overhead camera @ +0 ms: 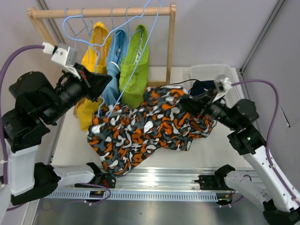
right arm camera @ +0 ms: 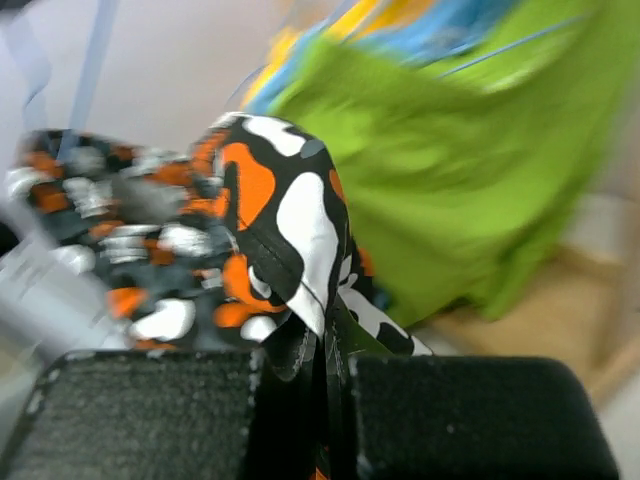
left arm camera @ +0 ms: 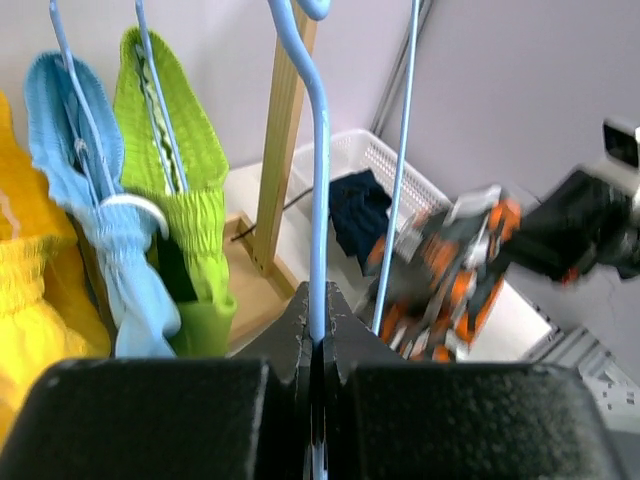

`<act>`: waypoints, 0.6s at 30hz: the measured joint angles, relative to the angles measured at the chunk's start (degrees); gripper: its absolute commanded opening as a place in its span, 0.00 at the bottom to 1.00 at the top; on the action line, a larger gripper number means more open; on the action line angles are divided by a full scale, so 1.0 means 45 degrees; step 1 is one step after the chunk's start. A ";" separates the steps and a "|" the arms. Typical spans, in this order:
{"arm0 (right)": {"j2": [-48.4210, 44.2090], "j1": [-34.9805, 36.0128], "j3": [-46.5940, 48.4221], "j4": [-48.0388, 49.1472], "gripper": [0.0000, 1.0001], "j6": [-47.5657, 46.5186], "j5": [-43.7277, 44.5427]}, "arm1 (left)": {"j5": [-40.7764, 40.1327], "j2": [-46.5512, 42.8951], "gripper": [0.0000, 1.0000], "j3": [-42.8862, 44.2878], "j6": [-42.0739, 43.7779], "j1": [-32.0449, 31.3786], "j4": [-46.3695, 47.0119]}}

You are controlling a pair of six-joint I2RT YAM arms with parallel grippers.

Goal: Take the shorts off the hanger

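Observation:
The black shorts with the orange-white pattern [overhead camera: 145, 126] hang from my right gripper above the table. My left gripper [overhead camera: 107, 79] is shut on the wire of a light blue hanger [left arm camera: 320, 200], which runs up out of the closed fingertips [left arm camera: 318, 300]. My right gripper [overhead camera: 187, 104] is shut on a fold of the patterned shorts [right arm camera: 270, 200], pinched at the jaws [right arm camera: 330, 330]. Yellow shorts [overhead camera: 96, 47], light blue shorts [overhead camera: 117, 51] and lime green shorts [overhead camera: 136, 65] hang on the rack behind.
The wooden rack [overhead camera: 103, 12] stands at the back, its right post [overhead camera: 171, 47] close to the patterned shorts. A white bin [overhead camera: 220, 72] at the back right holds navy shorts [overhead camera: 202, 86]. Empty blue hangers hang at the rack's left end.

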 measured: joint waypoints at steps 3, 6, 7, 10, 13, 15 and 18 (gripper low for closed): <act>0.0952 0.2594 0.1180 -0.1025 0.00 -0.0962 0.0141 | -0.0345 0.0811 0.00 0.0636 0.0107 0.0000 0.0272; 0.1744 0.3818 0.2370 -0.2021 0.00 -0.1894 0.1282 | -0.0884 0.2084 0.00 0.2113 0.0209 0.0000 0.0194; 0.1943 0.3886 0.2822 -0.2356 0.00 -0.2200 0.1860 | -0.1156 0.2560 0.00 0.2535 0.0228 -0.0015 0.0194; 0.2929 0.3492 0.5076 -0.3458 0.00 -0.3070 0.3279 | -0.1695 0.2934 0.00 0.2404 0.0296 -0.0063 -0.0185; 0.4789 0.2016 0.8699 -0.3803 0.00 -0.3657 0.3895 | -0.1933 0.2618 0.00 0.2152 0.0291 -0.0238 -0.0908; 0.6193 0.0767 1.1215 -0.3706 0.00 -0.3750 0.3988 | -0.2089 0.2171 0.00 0.2113 0.0277 -0.0418 -0.1331; 0.8864 -0.0942 1.5591 -0.3327 0.00 -0.3769 0.4051 | -0.2365 0.1137 0.00 0.1982 0.0189 -0.0505 -0.1831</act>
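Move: The right hand has the patterned shorts. From it the white basket lies about 27 cm ahead, 20 cm to the right and 26 cm below, with the navy shorts inside, some 6 cm left of its middle. The rack's right post is roughly 25 cm straight ahead; the green shorts hang about 18 cm ahead, 17 cm left. For the left hand, holding the hanger, the bar's left part is about 28 cm ahead, 15 cm left, near its own height. Still pinching the patterned shorts, the right hand swings back and left about 7 cm, then reverses and sweeps up some 25 cm, forward and right away from the hanger, turning clockwise and tipping its fingers upward. The left hand keeps the hanger, pushes forward about 6 cm, then draws back and left. ##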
